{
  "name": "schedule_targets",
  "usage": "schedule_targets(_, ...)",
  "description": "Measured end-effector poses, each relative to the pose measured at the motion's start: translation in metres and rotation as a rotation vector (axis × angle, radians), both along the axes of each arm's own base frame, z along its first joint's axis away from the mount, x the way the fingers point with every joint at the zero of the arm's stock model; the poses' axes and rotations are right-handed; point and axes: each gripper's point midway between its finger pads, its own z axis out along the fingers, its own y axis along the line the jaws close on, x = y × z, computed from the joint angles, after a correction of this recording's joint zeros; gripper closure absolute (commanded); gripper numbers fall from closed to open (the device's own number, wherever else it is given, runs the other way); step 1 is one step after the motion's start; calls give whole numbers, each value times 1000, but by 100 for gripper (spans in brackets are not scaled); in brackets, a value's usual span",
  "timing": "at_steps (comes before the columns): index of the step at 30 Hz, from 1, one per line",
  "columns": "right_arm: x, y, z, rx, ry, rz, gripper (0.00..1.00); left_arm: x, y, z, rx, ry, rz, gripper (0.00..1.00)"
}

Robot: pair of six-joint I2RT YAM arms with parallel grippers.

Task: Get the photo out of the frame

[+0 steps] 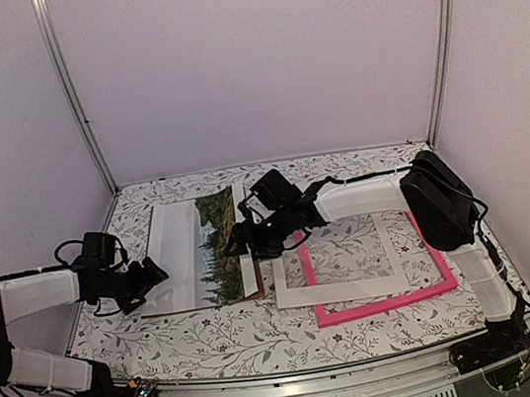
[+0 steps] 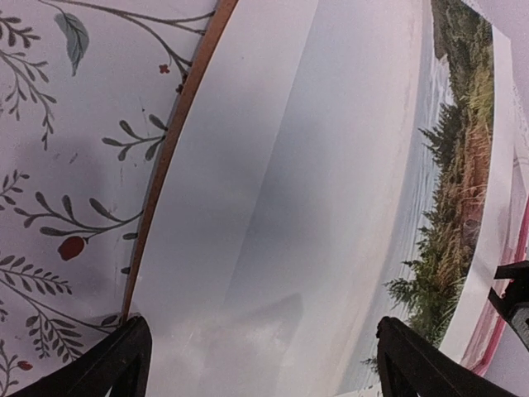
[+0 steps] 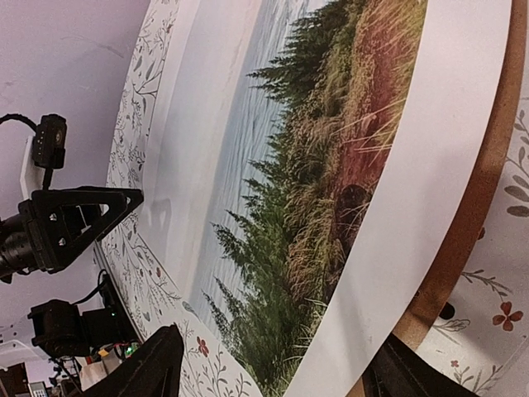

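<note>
The photo, a tree landscape with wide white margins, lies flat on a brown backing board left of centre. The pink frame lies apart from it on the right. My left gripper is open at the photo's left side, and its fingertips straddle the photo's white margin. My right gripper is open over the photo's right edge. Its fingertips stand either side of the printed trees and the board's edge. Neither gripper holds anything.
A white mat lies inside and partly over the pink frame. The tabletop has a leaf-patterned cloth. Metal posts and pale walls close off the back. The left gripper shows in the right wrist view.
</note>
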Motion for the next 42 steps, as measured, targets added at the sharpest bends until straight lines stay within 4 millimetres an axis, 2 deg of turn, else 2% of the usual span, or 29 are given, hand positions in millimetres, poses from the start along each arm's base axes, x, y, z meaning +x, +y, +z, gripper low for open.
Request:
schedule_targets(8, 0, 3, 3, 27, 26, -15, 52, 0, 0, 0, 0, -2, -1, 3)
schedule_targets(12, 0, 4, 4, 30, 31, -20, 69, 0, 0, 1, 3, -5, -8, 3)
schedule_targets(15, 0, 3, 3, 29, 37, -28, 86, -1, 0, 1, 6, -7, -14, 3)
schedule_targets(19, 1, 2, 1, 16, 38, -37, 100, -3, 0, 3, 15, -2, -24, 3)
schedule_targets(23, 1, 0, -1, 3, 42, -44, 100, -3, 0, 12, 27, -5, -41, 3)
schedule_targets(29, 2, -4, 3, -6, 49, -48, 100, 16, -6, 47, 24, -91, -89, 2)
schedule_targets(33, 3, -12, 20, 11, 48, -52, 100, 29, -13, 72, 16, -160, -134, 2)
schedule_targets(35, 3, -20, 35, 33, 49, -51, 100, 33, -15, 79, 14, -181, -151, 2)
schedule_targets(39, 2, -42, 59, 71, 58, -56, 100, 36, -20, 86, 4, -200, -184, 2)
schedule_targets(42, 0, -63, 67, 91, 80, -59, 100, 37, -25, 83, -6, -190, -205, 2)
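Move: The photo's right edge, standing slightly proud of the brown board, is already between the open right fingers, about 1 cm to that hand's right and 1 cm down. The brown board's middle is some 9 cm to this hand's left, level ahead and 3 cm down. The white mat's middle lies roughly 18 cm right and 3 cm back, 3 cm down. From the left hand, the photo's right edge is some 21 cm right and 5 cm ahead, at about its height. Keep the right hand in place with one finger tucked under the photo's right edge and shut the fingers to pinch that edge. Then peel it up about 7 cm off the brown board and draw it some 6 cm right, towards the white mat. Meanwhile raise the open left gripper about 8 cm, easing forward and slightly right, fingers tipping up. ##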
